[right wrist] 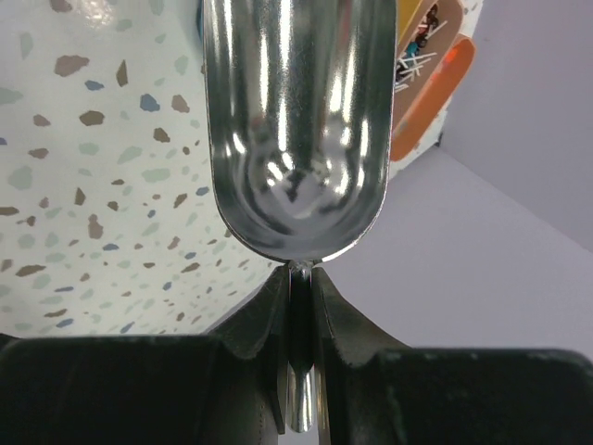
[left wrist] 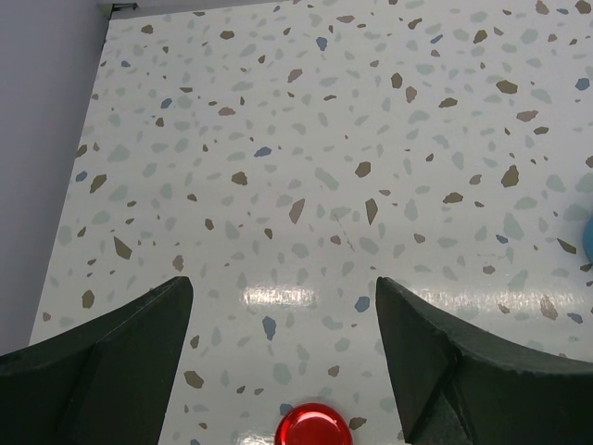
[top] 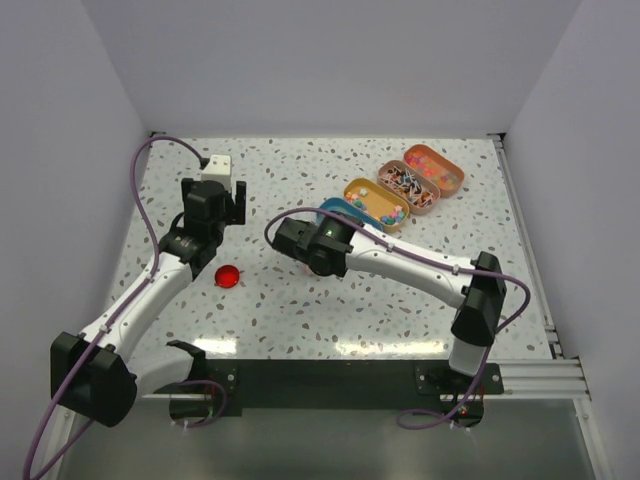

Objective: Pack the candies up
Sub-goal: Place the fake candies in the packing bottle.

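The candies (top: 388, 210) are tiny mixed-colour beads lying in three oval tins at the back right: yellow (top: 362, 191), brown (top: 424, 203) and orange (top: 453, 179). A blue tin (top: 336, 207) sits just behind my right gripper (top: 312, 235). In the right wrist view this gripper (right wrist: 298, 278) is shut on the thin handle of a silver scoop (right wrist: 295, 120), whose bowl holds nothing. Some candies (right wrist: 422, 42) show past the scoop's rim. My left gripper (left wrist: 283, 292) hangs open over bare table, with a red round lid (left wrist: 313, 427) just below its fingers.
A small white box (top: 216, 167) is mounted on the left gripper (top: 226, 203). The red lid (top: 227, 276) lies between the two arms. Grey walls close the table on three sides. A blue edge (left wrist: 588, 239) shows at the far right of the left wrist view.
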Available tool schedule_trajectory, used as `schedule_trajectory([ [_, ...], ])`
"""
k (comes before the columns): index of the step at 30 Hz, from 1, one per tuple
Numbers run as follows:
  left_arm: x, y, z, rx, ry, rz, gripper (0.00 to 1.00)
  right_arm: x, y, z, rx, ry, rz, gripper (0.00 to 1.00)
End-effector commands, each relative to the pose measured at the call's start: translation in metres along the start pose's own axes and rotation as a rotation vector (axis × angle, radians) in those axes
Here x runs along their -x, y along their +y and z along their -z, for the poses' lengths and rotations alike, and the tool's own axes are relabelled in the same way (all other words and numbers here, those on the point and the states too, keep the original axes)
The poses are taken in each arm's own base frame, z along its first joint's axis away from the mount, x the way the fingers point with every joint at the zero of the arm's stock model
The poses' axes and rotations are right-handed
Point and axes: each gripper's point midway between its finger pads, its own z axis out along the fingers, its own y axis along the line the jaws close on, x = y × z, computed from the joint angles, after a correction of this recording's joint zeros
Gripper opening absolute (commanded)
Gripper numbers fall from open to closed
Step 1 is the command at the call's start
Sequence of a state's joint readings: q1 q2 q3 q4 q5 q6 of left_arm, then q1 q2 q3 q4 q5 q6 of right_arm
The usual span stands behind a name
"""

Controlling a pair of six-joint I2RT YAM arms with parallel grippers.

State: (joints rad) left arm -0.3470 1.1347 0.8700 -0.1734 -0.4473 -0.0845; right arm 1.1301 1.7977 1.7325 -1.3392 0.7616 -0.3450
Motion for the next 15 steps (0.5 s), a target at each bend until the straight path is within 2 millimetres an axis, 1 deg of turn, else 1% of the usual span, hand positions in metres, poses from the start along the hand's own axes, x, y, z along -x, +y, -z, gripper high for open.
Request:
schedule_trajectory([
  [1,0.009,0.005,-0.002,0.027,-0.042,0.011,0.85,-0.017,-0.019,0.018,0.016,-0.065,-0.240,0.00],
  [2,0.010,0.006,-0.002,0.028,-0.043,0.011,0.85,-0.019,-0.020,0.016,0.026,-0.083,-0.298,0.00],
  [3,0.010,0.005,-0.003,0.027,-0.043,0.011,0.85,-0.027,-0.022,0.010,0.053,-0.089,-0.414,0.00],
  [4,0.011,0.005,-0.002,0.027,-0.045,0.012,0.85,-0.038,-0.022,0.008,0.068,-0.099,-0.487,0.00],
  [5,0.010,0.005,-0.002,0.025,-0.043,0.011,0.85,-0.038,-0.025,0.004,0.074,-0.129,-0.606,0.00],
  [6,0.010,0.005,-0.003,0.025,-0.042,0.012,0.85,-0.049,-0.027,-0.006,0.099,-0.123,-0.694,0.00],
  [7,0.010,0.005,-0.003,0.025,-0.043,0.013,0.85,-0.060,-0.017,-0.019,0.112,-0.091,-0.720,0.00],
  [8,0.010,0.005,-0.003,0.024,-0.042,0.012,0.85,-0.063,-0.024,-0.017,0.098,-0.144,-0.858,0.00],
  [9,0.010,0.004,-0.003,0.023,-0.042,0.014,0.85,-0.076,-0.025,-0.029,0.110,-0.127,-0.943,0.00],
  [10,0.010,0.004,-0.003,0.023,-0.042,0.014,0.85,-0.081,-0.016,-0.043,0.119,-0.123,-1.000,0.00],
  [11,0.009,0.004,-0.004,0.024,-0.040,0.013,0.85,-0.090,-0.016,-0.045,0.113,-0.140,-1.091,0.00],
  [12,0.008,0.004,-0.004,0.022,-0.038,0.013,0.85,-0.107,-0.018,-0.058,0.095,-0.115,-1.175,0.00],
  [13,0.009,0.004,-0.004,0.022,-0.039,0.014,0.85,-0.115,0.003,-0.074,0.135,-0.079,-1.208,0.00],
  [14,0.008,0.004,-0.004,0.022,-0.038,0.016,0.85,-0.117,0.000,-0.082,0.127,-0.097,-1.288,0.00],
  [15,0.009,0.003,-0.004,0.020,-0.039,0.018,0.85,-0.135,-0.002,-0.092,0.107,-0.076,-1.369,0.00],
])
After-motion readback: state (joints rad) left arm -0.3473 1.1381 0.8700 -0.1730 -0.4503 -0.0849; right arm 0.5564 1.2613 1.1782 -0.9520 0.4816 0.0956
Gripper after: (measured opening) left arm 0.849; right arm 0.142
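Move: My right hand, gripping the empty scoop, is headed for the bare table some 17 cm to its right and 3 cm farther out, about 20 cm below. The packing bottle stands about 8 cm left and 2 cm ahead; the blue tray is some 12 cm ahead and 1 cm right, with the yellow tray 18 cm ahead and 8 cm right. From my left hand, that bare spot lies about 45 cm right and 7 cm back. I sweep the scoop in my right hand away from the packing bottle, about 16 cm to the right, passing on the near side of the blue and yellow trays, and sink some 3 cm only as the swing ends. On the way I roll the hand about 60 degrees, clockwise as seen from behind it, so the bowl swings from pointing left round to forward-left and up; my fingers stay shut on the handle. ##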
